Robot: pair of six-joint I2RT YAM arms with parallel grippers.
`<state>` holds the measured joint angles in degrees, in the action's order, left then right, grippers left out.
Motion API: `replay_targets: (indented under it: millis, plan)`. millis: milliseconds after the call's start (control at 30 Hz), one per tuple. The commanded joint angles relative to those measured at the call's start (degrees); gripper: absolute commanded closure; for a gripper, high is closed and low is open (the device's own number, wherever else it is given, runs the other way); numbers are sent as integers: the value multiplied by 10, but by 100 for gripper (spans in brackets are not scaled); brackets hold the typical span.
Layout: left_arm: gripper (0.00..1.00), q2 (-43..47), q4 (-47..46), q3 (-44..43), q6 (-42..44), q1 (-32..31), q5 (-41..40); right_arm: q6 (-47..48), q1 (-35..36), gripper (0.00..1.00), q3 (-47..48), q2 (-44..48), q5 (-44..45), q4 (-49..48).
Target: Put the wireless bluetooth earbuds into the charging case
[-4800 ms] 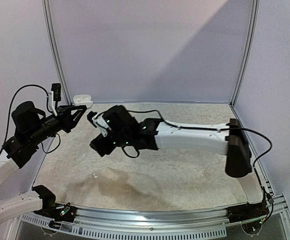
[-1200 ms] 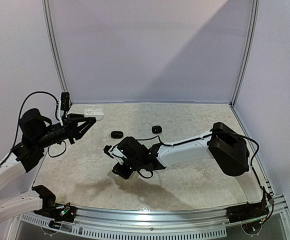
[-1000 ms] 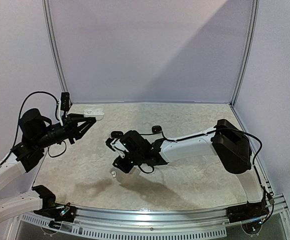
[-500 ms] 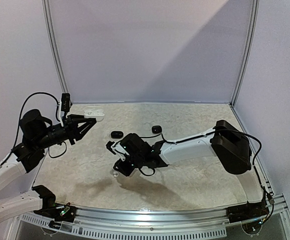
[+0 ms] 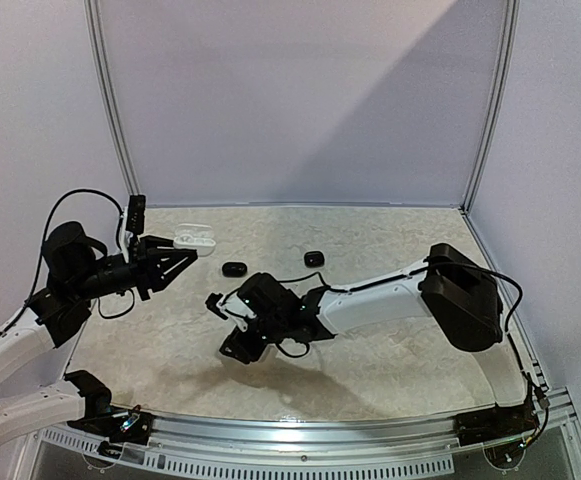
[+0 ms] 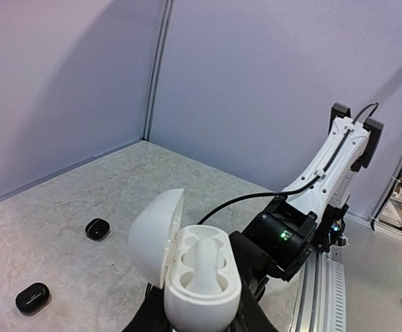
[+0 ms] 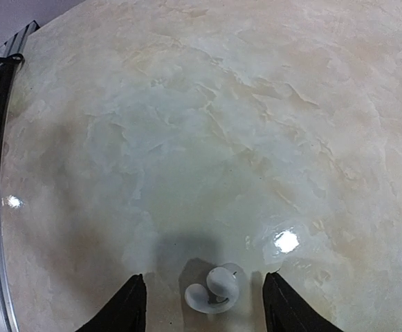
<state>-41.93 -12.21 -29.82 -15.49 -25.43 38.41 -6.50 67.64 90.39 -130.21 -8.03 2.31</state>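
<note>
A white earbud (image 7: 213, 289) lies on the marble table, curled like a bean, between the two black fingertips (image 7: 131, 306) of my right gripper (image 7: 207, 304). That gripper is open and touches nothing; in the top view it (image 5: 232, 345) hangs low over the table and hides the earbud. My left gripper (image 5: 175, 256) is shut on the white charging case (image 5: 194, 240), held in the air at the left. In the left wrist view the case (image 6: 201, 277) has its lid (image 6: 152, 235) swung open and its wells face up.
Two small black pebble-shaped cases (image 5: 234, 269) (image 5: 314, 258) lie shut on the table behind the right gripper. Purple walls close the back and sides. A metal rail (image 5: 300, 430) runs along the near edge.
The right gripper has come down over the white earbud and its jaws have narrowed. The left arm has shifted the case slightly lower and to the right.
</note>
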Motion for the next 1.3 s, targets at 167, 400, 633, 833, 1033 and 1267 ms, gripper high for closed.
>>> replay_targets:
  millis: [167,400,633,833,1033,1267]
  plan:
    - [100,-2,-25,8,12,-1,36,55,7,44,39,-57,62,52]
    - [100,-3,-24,5,17,-1,32,100,17,64,57,-69,73,83]
    - [100,-2,-21,9,24,-1,36,72,17,71,13,-23,122,74]
    - [100,-6,-15,5,42,-2,42,-14,13,74,-72,59,183,42]
    - [100,-14,-14,4,47,-6,45,-135,10,75,-149,132,291,85]
    - [100,-21,-32,12,72,-14,67,-343,11,75,-265,201,342,145]
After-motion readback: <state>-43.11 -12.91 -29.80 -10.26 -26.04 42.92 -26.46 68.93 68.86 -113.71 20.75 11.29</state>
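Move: Just under the right hand's open fingers lies the white earbud, about 1 cm ahead, 1 cm to the left and some 3 cm down. The left-hand black case stands about 27 cm ahead of that hand and 1 cm left; the right-hand black case is about 31 cm ahead and 21 cm right, both about 2 cm below it. From the left hand, which holds the open white case, the earbud is nearly straight down, roughly 28 cm. Sinking about 2 cm and easing 1 cm forward, the right hand brings its fingers down around the white earbud on the table and closes them to pinch it. It then swings some 14 cm to the right, slowly at first and then fast, rising only about 1 cm and turning roughly 35 degrees clockwise. The left hand keeps its hold on the open white case, almost still. ##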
